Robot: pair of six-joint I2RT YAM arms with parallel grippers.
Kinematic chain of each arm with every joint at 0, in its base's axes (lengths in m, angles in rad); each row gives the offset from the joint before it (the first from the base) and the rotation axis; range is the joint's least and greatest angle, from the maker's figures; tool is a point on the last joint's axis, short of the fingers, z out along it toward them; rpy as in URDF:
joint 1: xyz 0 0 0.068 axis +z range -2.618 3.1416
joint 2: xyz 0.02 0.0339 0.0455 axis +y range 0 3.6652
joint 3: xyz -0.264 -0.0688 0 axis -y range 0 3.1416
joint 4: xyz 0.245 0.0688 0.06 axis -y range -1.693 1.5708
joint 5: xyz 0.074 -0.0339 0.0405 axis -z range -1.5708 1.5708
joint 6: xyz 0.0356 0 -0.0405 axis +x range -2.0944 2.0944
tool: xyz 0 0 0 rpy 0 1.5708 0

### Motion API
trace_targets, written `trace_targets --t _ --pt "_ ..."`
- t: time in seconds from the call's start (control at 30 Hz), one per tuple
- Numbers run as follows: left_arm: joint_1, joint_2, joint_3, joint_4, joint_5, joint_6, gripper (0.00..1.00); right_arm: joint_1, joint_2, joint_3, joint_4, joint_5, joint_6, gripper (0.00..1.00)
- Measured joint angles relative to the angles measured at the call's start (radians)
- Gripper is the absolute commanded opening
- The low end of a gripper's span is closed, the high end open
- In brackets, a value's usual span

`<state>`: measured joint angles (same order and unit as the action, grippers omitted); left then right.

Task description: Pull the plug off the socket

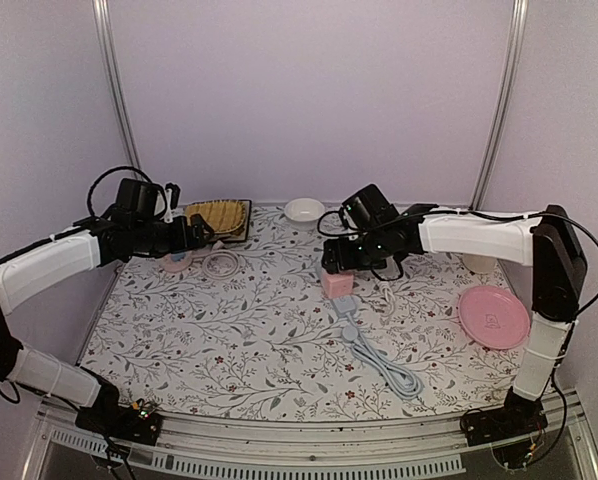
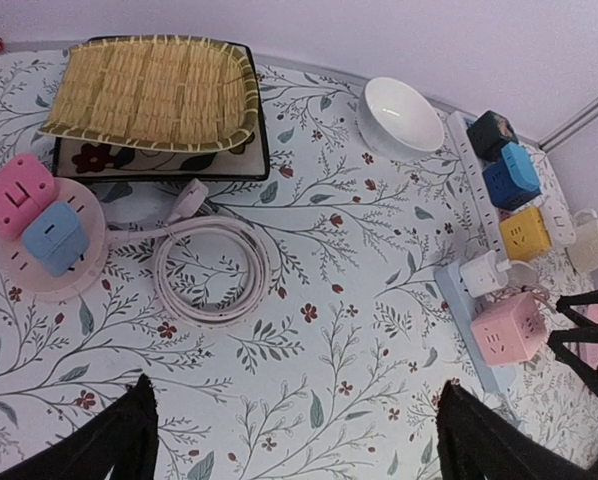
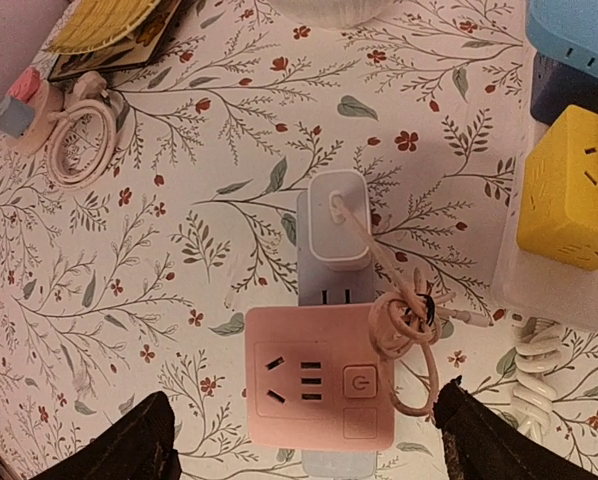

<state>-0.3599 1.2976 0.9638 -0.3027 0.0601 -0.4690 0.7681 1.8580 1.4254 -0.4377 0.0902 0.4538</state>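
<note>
The plug is a pink cube adapter [image 3: 319, 378] seated on a grey-blue power strip [image 3: 324, 285], the socket. A white charger [image 3: 337, 220] with a bundled pinkish cord [image 3: 404, 325] is plugged in just beyond it. My right gripper [image 3: 301, 400] hovers over the cube, open, one dark finger [image 3: 129, 445] left of it and the other right, both apart from it. From above, the cube [image 1: 336, 283] sits under the right gripper [image 1: 337, 258]. My left gripper [image 2: 294, 390] is open over bare tablecloth, with the cube [image 2: 507, 328] off to its right.
A woven tray [image 1: 219, 215] on a dark plate stands at the back left, beside a white bowl [image 1: 304, 210]. A pink plate [image 1: 494, 315] lies at the right. A white coiled cable [image 2: 211, 265], a round pink dish [image 2: 79, 265] with two cubes, and a white strip [image 2: 464, 150] holding coloured cubes are nearby.
</note>
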Motion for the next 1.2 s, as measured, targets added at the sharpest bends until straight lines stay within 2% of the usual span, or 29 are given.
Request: trace_targets --t 0.23,0.73,0.8,1.0,1.2 --pt "0.000 0.022 0.000 0.000 0.019 0.000 0.97 0.013 0.049 0.028 -0.064 0.053 0.005 0.84" --pt "-0.001 0.055 0.008 0.015 0.060 -0.005 0.97 0.039 0.147 0.109 -0.141 0.091 0.002 0.78" --pt "-0.005 0.072 0.012 0.023 0.070 -0.015 0.97 0.042 0.157 0.110 -0.145 0.095 -0.001 0.75" --pt "-0.039 0.150 0.040 0.036 0.093 -0.049 0.97 0.049 0.172 0.122 -0.144 0.107 -0.027 0.55" --pt "-0.092 0.240 0.077 0.044 0.122 -0.083 0.97 0.067 0.165 0.100 -0.109 0.110 -0.085 0.46"
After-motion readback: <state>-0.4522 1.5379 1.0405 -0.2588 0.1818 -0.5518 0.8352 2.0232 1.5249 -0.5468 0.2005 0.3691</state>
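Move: The pink plug sits almost straight below the right hand, its middle about 7 cm down. A white charger stands on the same strip some 6 cm beyond the plug and 2 cm to its left. From the hand, the charger's cord knot lies about 3 cm ahead and 3 cm right, the yellow cube roughly 11 cm ahead and 9 cm right. From the left hand, the plug lies about 28 cm right, level fore-and-aft and some 14 cm lower. Down about 5 cm onto the pink plug goes the right hand, fingers tilting steeper; near the bottom they close from wide open to a bit over half, pinching the plug's two sides, and the hand then stays there, edging barely left. The empty, open left hand holds back at first, then swings about 7 cm right and 5 cm down towards the plug, tipping down slightly. ##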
